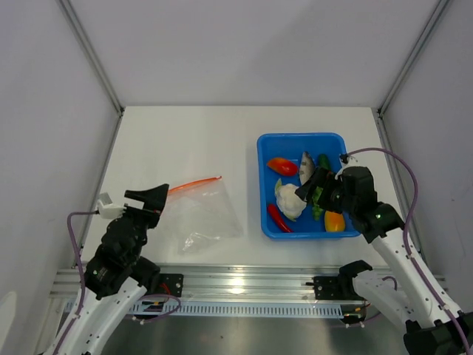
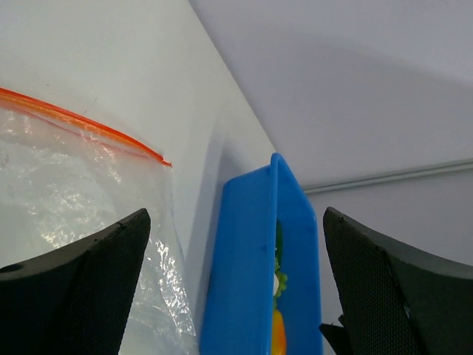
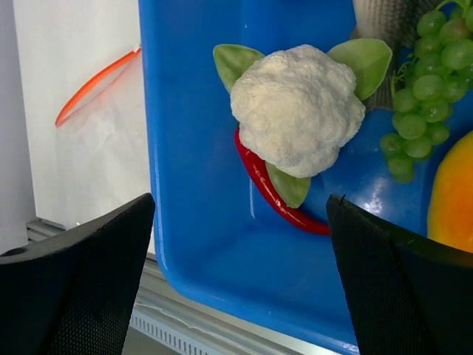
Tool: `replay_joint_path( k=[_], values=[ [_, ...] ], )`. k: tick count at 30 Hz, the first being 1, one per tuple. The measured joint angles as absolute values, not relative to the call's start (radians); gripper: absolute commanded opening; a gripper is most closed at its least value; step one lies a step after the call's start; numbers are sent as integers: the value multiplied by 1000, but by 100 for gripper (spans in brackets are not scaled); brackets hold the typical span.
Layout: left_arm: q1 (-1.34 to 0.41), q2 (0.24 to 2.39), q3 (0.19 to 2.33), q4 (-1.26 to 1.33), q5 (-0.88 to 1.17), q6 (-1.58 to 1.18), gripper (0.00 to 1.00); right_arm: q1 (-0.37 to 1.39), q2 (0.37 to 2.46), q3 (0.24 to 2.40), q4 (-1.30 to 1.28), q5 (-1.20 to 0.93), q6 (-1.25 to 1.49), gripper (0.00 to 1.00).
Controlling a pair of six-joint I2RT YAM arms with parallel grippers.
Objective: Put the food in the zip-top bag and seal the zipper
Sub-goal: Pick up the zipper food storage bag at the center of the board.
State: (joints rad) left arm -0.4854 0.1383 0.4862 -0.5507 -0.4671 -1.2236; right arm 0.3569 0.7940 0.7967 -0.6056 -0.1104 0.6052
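Observation:
The clear zip-top bag (image 1: pixel 205 214) lies flat on the white table, its red-orange zipper (image 1: pixel 194 183) along the far edge. My left gripper (image 1: pixel 150 198) hovers open at the bag's left side, with nothing between its fingers. In the left wrist view the bag (image 2: pixel 66 185) and zipper (image 2: pixel 89 124) sit ahead of the open left gripper (image 2: pixel 235 222). The food sits in a blue tray (image 1: pixel 295 146): tomato (image 1: pixel 282 166), cauliflower (image 1: pixel 290 201), chili (image 1: pixel 278 217), pepper (image 1: pixel 334 220), cucumber (image 1: pixel 324 160). My right gripper (image 3: pixel 240 200) hangs open over the tray, above cauliflower (image 3: pixel 295 111), chili (image 3: pixel 273 196) and grapes (image 3: pixel 421 89).
An aluminium rail (image 1: pixel 244 285) runs along the table's near edge between the arm bases. White enclosure walls with metal posts (image 1: pixel 92 55) close in the back and sides. The tray's left wall (image 2: pixel 244 259) stands just right of the bag.

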Motion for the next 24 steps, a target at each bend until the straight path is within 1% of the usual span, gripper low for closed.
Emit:
replay_joint_path(
  k=[4,8,11,19,22,24],
  values=[
    [-485,56,396,-461,-397,-1137,100,316,834,825,-638,-170,559,99],
    [-485,75,323,-407,-327,-1084,100,337,882,849,-638,-193,498,100],
    [-484,183,330,-377,-306,-1056,100,379,947,884,-637,-197,453,99],
    [-483,492,390,-303,-230,-1042,99,436,1197,1066,-610,-214,355,99],
    [-483,616,452,-347,-182,-1063,99,455,1266,1135,-606,-254,355,100],
    [-483,691,519,-424,-170,-1088,99,484,1324,1185,-606,-271,362,99]
  ],
)
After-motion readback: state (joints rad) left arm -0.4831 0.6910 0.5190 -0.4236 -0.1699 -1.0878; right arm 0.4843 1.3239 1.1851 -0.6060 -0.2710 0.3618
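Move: The clear zip bag lies flat, its middle some 12 cm right of the left hand, 3 cm ahead and about 21 cm below; its orange zipper is roughly 10 cm farther out than that middle. The blue bin's middle is about 46 cm right and 14 cm ahead of the left hand. From the right hand, the bag's middle is some 31 cm left, 2 cm ahead and 18 cm down; the cauliflower is about 6 cm ahead, 2 cm left and 15 cm down, and the red chili 7 cm left, 1 cm ahead. The left hand sinks about 8 cm while sliding some 7 cm right towards the bag and edging a little forward, its fingers staying wide open as the wrist tips downward and swings clockwise by roughly 20 degrees. The right hand, after barely moving at first, travels left and then also forward high above the bin, to near its left rim and closer to the bag, turning counter-clockwise with its gripper open and touching nothing. ##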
